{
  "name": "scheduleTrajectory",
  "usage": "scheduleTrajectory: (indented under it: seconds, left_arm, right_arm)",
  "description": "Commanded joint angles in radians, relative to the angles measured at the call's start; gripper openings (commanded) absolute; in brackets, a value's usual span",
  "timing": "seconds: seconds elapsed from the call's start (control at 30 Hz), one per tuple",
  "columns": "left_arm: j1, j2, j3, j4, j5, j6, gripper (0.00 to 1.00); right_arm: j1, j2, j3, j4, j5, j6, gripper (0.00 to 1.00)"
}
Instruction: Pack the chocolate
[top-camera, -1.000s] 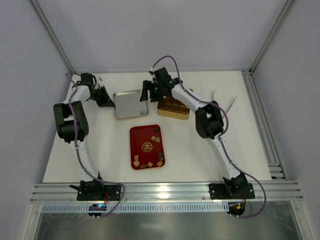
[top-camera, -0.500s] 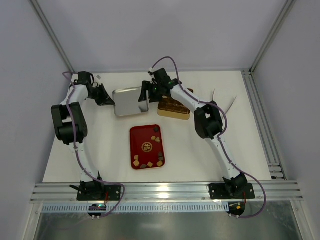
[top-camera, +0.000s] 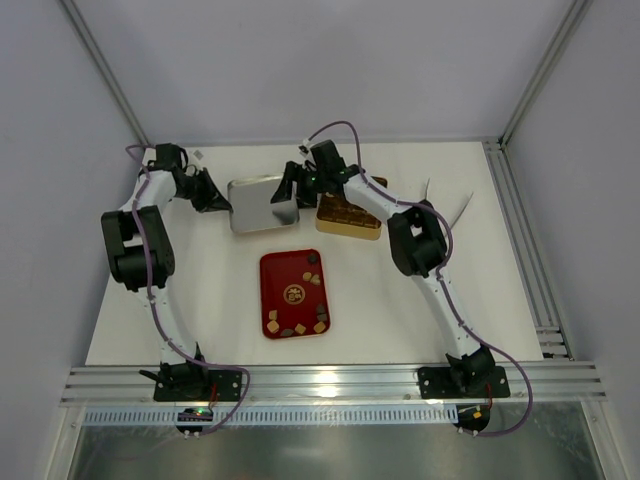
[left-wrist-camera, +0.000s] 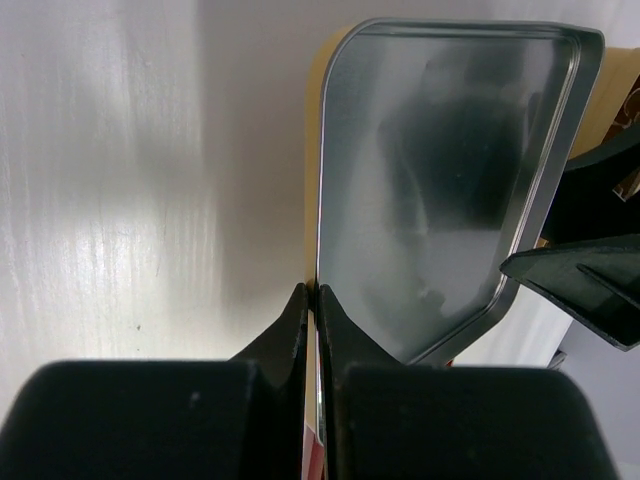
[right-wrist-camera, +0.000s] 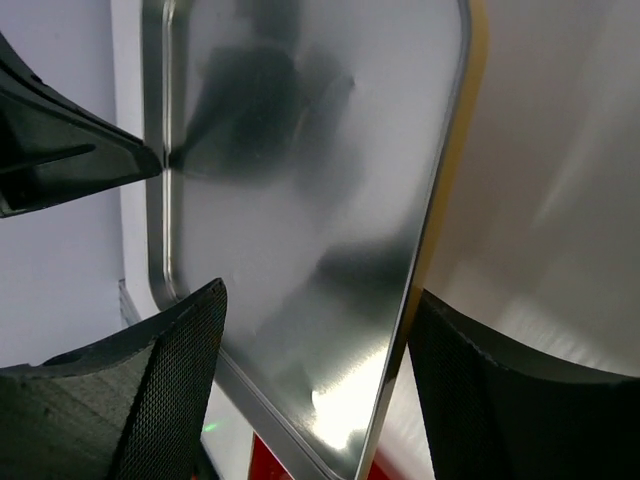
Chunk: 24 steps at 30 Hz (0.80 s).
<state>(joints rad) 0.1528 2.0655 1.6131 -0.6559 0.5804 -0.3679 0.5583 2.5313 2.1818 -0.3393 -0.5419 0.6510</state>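
Note:
Several pieces of chocolate (top-camera: 320, 313) lie on the red tray (top-camera: 283, 267), with a round gold emblem (top-camera: 295, 293) in the middle. More sit in the gold tin (top-camera: 350, 228). My left gripper (top-camera: 220, 203) (left-wrist-camera: 317, 296) is shut on the left rim of the silver lid (top-camera: 258, 203) (left-wrist-camera: 440, 170), which hangs tilted above the table. My right gripper (top-camera: 288, 193) (right-wrist-camera: 315, 335) is open, its fingers (right-wrist-camera: 170, 390) standing wide on either side of the lid's (right-wrist-camera: 310, 170) other end. I cannot tell whether they touch its edges.
The gold tin stands just right of the lid, partly under my right arm (top-camera: 375, 205). The back wall runs close behind both grippers. An aluminium rail (top-camera: 330, 382) runs along the near edge. A sliver of the red tray (right-wrist-camera: 270, 465) shows below the lid.
My right gripper has slid left over the lid's right end. The left arm has barely moved, still holding the lid.

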Motion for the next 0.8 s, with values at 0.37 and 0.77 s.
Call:
scheduleTrajectory:
  seconds: [0.37, 0.77]
  left_arm:
    - [0.005, -0.11, -0.027, 0.027, 0.084, -0.022, 0.0]
    - [-0.027, -0.174, -0.05, 0.027, 0.019, 0.001, 0.28]
  right_arm:
    - [-0.024, -0.086, -0.048, 0.261, -0.178, 0.239, 0.44]
    - [-0.041, -0.17, -0.14, 0.367, -0.201, 0.326, 0.06]
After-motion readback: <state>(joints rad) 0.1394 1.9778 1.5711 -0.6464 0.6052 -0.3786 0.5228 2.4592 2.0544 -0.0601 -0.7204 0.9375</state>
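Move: Between the two hands hangs the box lid, open side up: its middle is about 9 cm to the right of the left hand, which already pinches its left wall, and about 8 cm to the left of the right hand, whose open fingers straddle its right wall. The chocolate box stands some 17 cm to the right of the right hand and 3 cm back, about 5 cm lower. The red tray is roughly 25 cm back from the right hand, nearly level sideways, and lower still. Closing its fingers on the lid's right wall, the right hand eases about 1 cm left, then rises about 5.5 cm, its leftward-pointing fingers tipping up some 15 degrees. The left hand lifts about 3 cm with its pinch kept, drifting slightly back and right, and only at the end starts to open around the left wall. ##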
